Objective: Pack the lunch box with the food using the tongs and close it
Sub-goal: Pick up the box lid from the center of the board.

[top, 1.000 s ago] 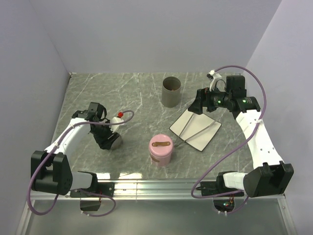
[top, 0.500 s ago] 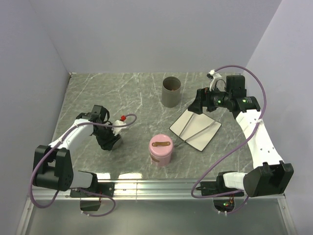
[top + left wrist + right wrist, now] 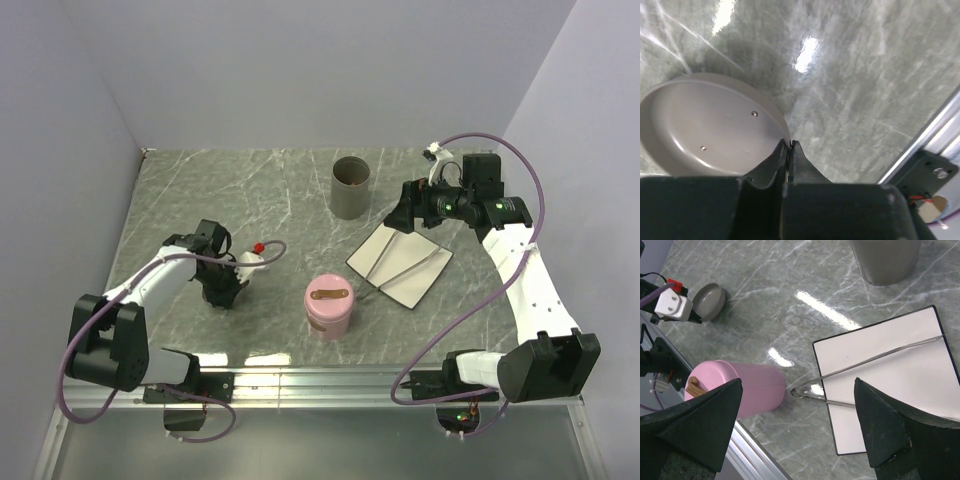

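The lunch box is an open grey cylinder, standing at the back centre and also showing in the right wrist view. Slim metal tongs lie diagonally on a white square plate. My right gripper hangs open above the plate's far edge, and the tongs show between its fingers, with nothing held. My left gripper is low on the table at the left, its jaws shut on the rim of a shallow grey dish. Some food shows inside the lunch box.
A closed pink container stands upright at the front centre. The grey dish lies flat on the marble beside the left wrist's white connector. A metal rail runs along the near table edge.
The left gripper's jaws have gone from partly open to shut on the dish rim, and the left wrist shifted slightly right and nearer. The right arm has not moved.
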`<state>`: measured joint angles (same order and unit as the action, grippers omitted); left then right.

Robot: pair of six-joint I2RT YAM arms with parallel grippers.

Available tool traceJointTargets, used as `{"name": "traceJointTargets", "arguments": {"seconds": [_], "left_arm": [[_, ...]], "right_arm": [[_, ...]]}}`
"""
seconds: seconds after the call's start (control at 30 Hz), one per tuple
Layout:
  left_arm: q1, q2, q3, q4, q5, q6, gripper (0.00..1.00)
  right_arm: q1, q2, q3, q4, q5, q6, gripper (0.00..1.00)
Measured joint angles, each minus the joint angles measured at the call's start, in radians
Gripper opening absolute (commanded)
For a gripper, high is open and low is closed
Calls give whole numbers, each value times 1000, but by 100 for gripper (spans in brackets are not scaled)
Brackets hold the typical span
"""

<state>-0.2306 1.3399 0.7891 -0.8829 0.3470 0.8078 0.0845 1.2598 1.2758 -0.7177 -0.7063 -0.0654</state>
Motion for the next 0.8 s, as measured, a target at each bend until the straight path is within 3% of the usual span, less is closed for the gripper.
{"name": "traceJointTargets", "arguments": {"seconds": [0.17, 0.53, 0.67, 0.8], "left_arm": [[0, 3, 119, -65, 77, -50, 0], [0, 62, 681, -143, 377, -283, 0], [0, 56, 764, -71, 519, -443, 0], [0, 18, 735, 143, 680, -732, 0]], "right_arm": [[0, 0, 0, 18, -10, 16, 99], [0, -1, 109, 82, -24, 34, 99], [0, -24, 135, 150, -27, 41, 99], [0, -60, 127, 226, -48, 74, 99]]}}
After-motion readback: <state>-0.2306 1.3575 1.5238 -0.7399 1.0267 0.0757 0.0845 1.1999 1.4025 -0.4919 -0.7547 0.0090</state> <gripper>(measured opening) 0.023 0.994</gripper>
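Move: My shut left fingers already pinch the upturned grey lid by its rim, low at the table. From that hand the open grey box stands about 27 cm ahead and 28 cm to the right, its middle 3 cm higher; the pink box about 5 cm back and 24 cm right; the white board about 10 cm ahead and 40 cm right, 4 cm lower. From my right hand the grey box is some 16 cm ahead, 7 cm left, 20 cm below. I keep the rim pinched and sweep my left hand steeply up, about 30 cm, while carrying the lid right and somewhat forward, closing in sideways on the grey box. On the way I roll the wrist some 50 degrees, so the fingers swing from pointing down to pointing right. My empty right hand, still wide open, rises about 10 cm and tips its fingers upward. ##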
